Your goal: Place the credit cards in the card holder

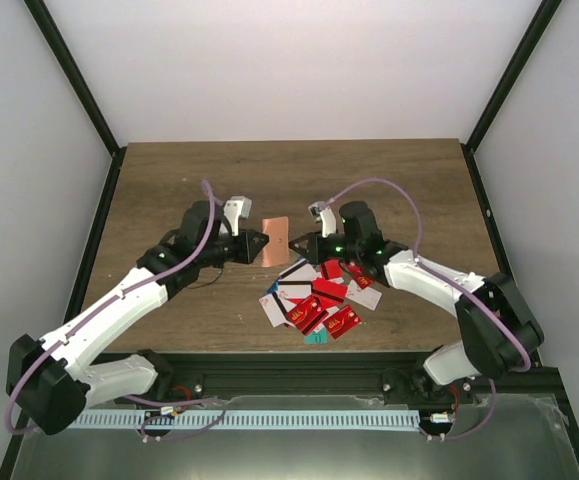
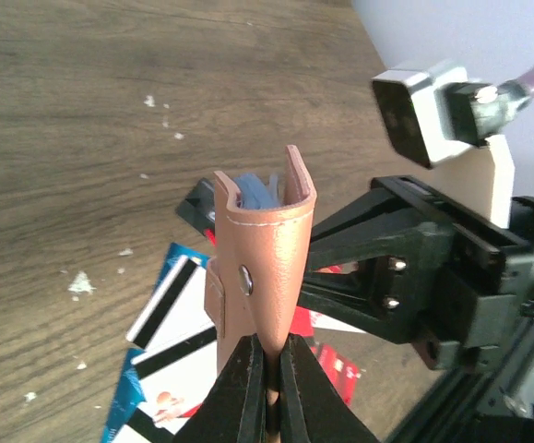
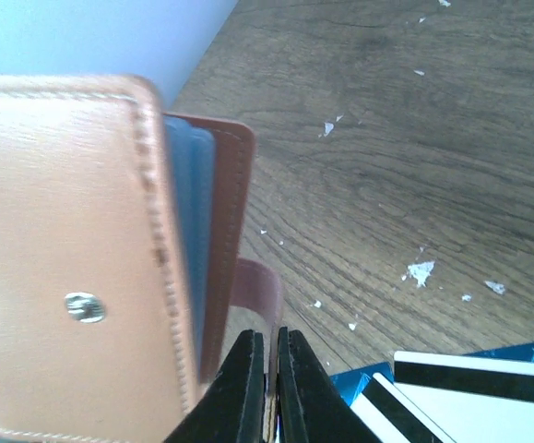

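The salmon-brown card holder [image 1: 276, 239] hangs above the table between both grippers. My left gripper [image 2: 268, 346] is shut on its lower edge, holding the card holder [image 2: 265, 258] upright with its mouth spread. Bluish plastic sleeves sit inside the pocket. My right gripper [image 3: 267, 340] is shut on the holder's brown closing strap [image 3: 259, 288], right beside the card holder [image 3: 64, 268] and the bluish plastic sleeves showing in it. The credit cards [image 1: 319, 298], mostly red with some white and teal, lie in a loose pile on the table below the right gripper [image 1: 294, 243].
The wooden table [image 1: 389, 180] runs to black frame posts at the back corners. White walls close in the sides. White and blue striped cards [image 2: 170, 323] lie under the holder. Small white crumbs [image 3: 421, 271] dot the wood.
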Controlling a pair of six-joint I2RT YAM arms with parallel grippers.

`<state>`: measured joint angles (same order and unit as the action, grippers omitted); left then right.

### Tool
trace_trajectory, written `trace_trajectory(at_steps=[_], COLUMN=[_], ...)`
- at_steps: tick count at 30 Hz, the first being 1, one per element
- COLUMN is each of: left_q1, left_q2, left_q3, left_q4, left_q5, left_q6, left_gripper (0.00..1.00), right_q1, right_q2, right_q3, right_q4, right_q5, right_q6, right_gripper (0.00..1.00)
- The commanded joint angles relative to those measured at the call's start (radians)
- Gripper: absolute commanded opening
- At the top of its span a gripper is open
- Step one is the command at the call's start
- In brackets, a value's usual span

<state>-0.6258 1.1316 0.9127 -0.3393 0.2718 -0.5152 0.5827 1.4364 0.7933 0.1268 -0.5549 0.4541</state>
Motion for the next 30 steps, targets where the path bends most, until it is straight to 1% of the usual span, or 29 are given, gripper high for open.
trace_trajectory(at_steps=[1,3,5,9,13,15,16,18,20,22,23,25,27,30], left_q1=[-0.001,0.007,0.018,0.068,0.151,0.187,0.205,0.237,0.254,0.255,0.251,0.233,0.2,0.165], left_q2=[0.028,0.06,0.088,0.137,0.203,0.247,0.272,0.322,0.361,0.368,0.36,0.334,0.314,0.296], left_q3=[0.026,0.027,0.018,-0.024,-0.049,-0.065,-0.067,-0.062,-0.057,-0.064,-0.067,-0.072,-0.065,-0.05], left_q4=[-0.027,-0.06,-0.067,-0.028,-0.006,0.015,0.015,0.0,-0.024,-0.027,-0.027,-0.03,-0.041,-0.045], left_q5=[-0.135,-0.207,-0.238,-0.228,-0.18,-0.17,-0.168,-0.188,-0.25,-0.257,-0.257,-0.259,-0.258,-0.231], left_q6=[0.043,0.055,0.067,0.082,0.102,0.113,0.112,0.094,0.053,0.046,0.045,0.046,0.053,0.073], left_gripper=[0.04,0.04,0.04,0.04,0.05,0.07,0.11,0.35,0.55,0.72,0.78,0.85,0.89,0.91], right_q1=[-0.009,-0.008,-0.008,-0.008,-0.008,-0.007,-0.005,-0.002,0.003,0.005,0.005,0.006,0.006,0.006], right_q2=[0.039,0.088,0.146,0.27,0.342,0.369,0.382,0.406,0.423,0.43,0.432,0.43,0.425,0.407], right_q3=[0.096,0.14,0.17,0.208,0.246,0.262,0.27,0.282,0.29,0.296,0.298,0.304,0.31,0.317], right_q4=[-0.024,-0.065,-0.083,-0.07,-0.072,-0.075,-0.077,-0.077,-0.077,-0.081,-0.084,-0.093,-0.102,-0.119], right_q5=[-0.018,-0.027,-0.043,-0.115,-0.154,-0.164,-0.171,-0.19,-0.202,-0.206,-0.206,-0.208,-0.213,-0.209], right_q6=[-0.008,-0.008,0.001,0.028,0.031,0.03,0.03,0.036,0.037,0.038,0.037,0.033,0.03,0.019], right_gripper=[0.01,0.01,0.01,0.01,0.01,0.01,0.01,0.01,0.01,0.01,0.01,0.01,0.01,0.01])
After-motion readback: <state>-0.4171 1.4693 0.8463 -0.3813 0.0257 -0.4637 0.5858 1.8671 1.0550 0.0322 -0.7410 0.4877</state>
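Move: Between the two hands the card holder stands, already pinched by both: its middle is about 3 cm to the right of the left hand and slightly lower, and some 3 cm left of the right hand, 2 cm nearer the base and 3 cm higher. The card pile lies about 5 cm back, 6 cm right and 16 cm below the right hand. The bare table where the holder is headed is roughly 5 cm ahead of that hand, 7 cm left and 14 cm below. Lowering the card holder towards bare table beyond the pile's left side, the right hand keeps its pinch on the strap, rises barely, then sinks about 8 cm while going left and a little forward, fingers tipping some 20 degrees downward. The left hand sinks about 16 cm, swings 10 cm left and 6 cm forward, turns counter-clockwise and opens wide, letting go of the holder. ##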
